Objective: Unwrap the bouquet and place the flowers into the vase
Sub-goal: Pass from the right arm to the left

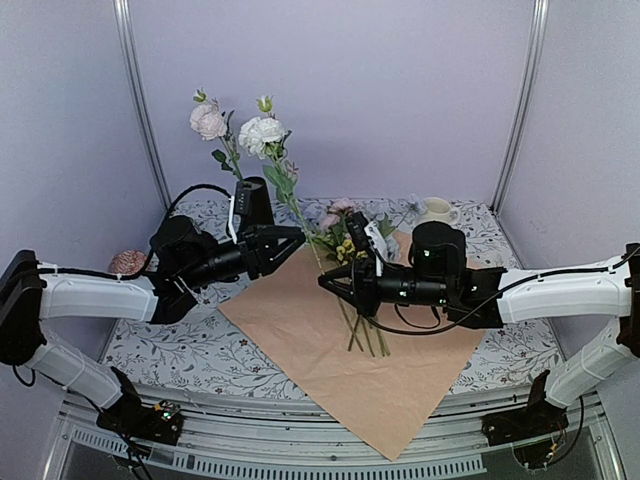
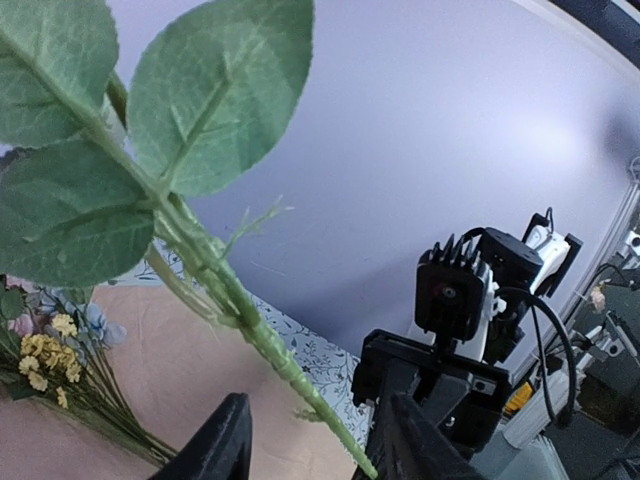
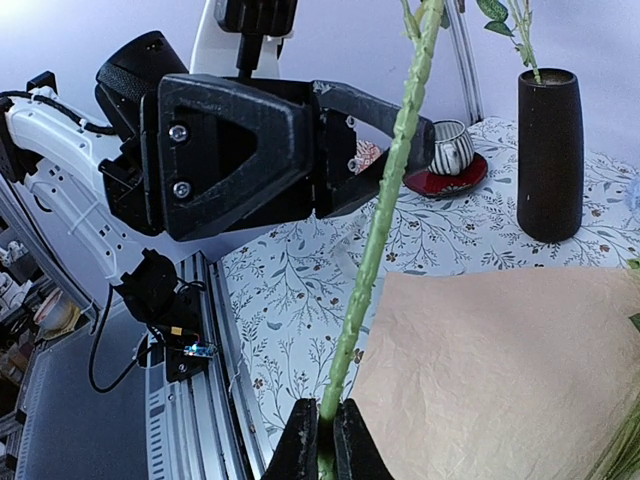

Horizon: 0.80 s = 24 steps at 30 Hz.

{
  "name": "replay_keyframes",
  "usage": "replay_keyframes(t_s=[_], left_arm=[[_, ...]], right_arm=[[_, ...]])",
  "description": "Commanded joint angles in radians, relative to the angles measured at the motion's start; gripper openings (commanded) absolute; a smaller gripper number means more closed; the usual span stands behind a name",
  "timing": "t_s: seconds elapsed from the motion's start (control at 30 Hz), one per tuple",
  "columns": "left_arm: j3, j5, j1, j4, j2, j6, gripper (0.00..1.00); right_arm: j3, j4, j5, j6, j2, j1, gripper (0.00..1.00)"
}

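Note:
A white flower (image 1: 262,132) on a long green stem (image 3: 385,200) stands tilted in the air above the opened tan paper (image 1: 340,350). My right gripper (image 3: 325,415) is shut on the stem's bottom end. My left gripper (image 2: 315,410) is open, with the same stem higher up running between its fingers and resting against the right one. The black vase (image 1: 252,195) stands just behind the left gripper and holds one pink flower (image 1: 208,121). The remaining flowers (image 1: 345,245) lie loose on the paper by the right gripper (image 1: 325,280).
A cream mug (image 1: 437,212) stands at the back right. A striped cup (image 3: 452,148) on a red saucer sits at the left of the table. The patterned tablecloth (image 1: 170,345) covers the table. Walls close in on three sides.

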Motion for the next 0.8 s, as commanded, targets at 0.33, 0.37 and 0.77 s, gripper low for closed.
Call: replay_keyframes(t_s=[0.33,0.37,0.77], left_arm=[[0.050,0.000,-0.017,0.019,0.024,-0.044,0.34],[0.053,-0.001,-0.017,0.019,0.026,-0.044,0.29],[0.072,-0.113,-0.010,-0.139,-0.053,0.092,0.00]], right_arm=[[0.004,0.033,0.025,-0.056,0.016,0.039,0.05],[0.006,0.031,0.031,-0.058,0.018,0.042,0.05],[-0.049,0.012,0.183,-0.074,-0.031,0.048,0.38]])
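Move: The white flower's stem, still pinched in the right fingers, slants up, forward and left across the half-open left fingers. The piece they will close on is level with the left hand, about 2 cm to its right. From the right hand, the left fingers that should take it are some 5 cm ahead, 7 cm left and 6 cm up. From the left hand, the vase is about 31 cm ahead, 12 cm left and 18 cm lower; the remaining bunch is some 16 cm ahead, 17 cm right and 27 cm lower. The white flower's stem is pinched just below its leaves as the left fingers shut from half open, that hand nearly in place but for a rise of about 1 cm and a slight shift right. The right hand, keeping its hold, eases back about 1 cm, then sinks about 1 cm while returning forward and opens its fingers about a third, letting go of the stem low down. ##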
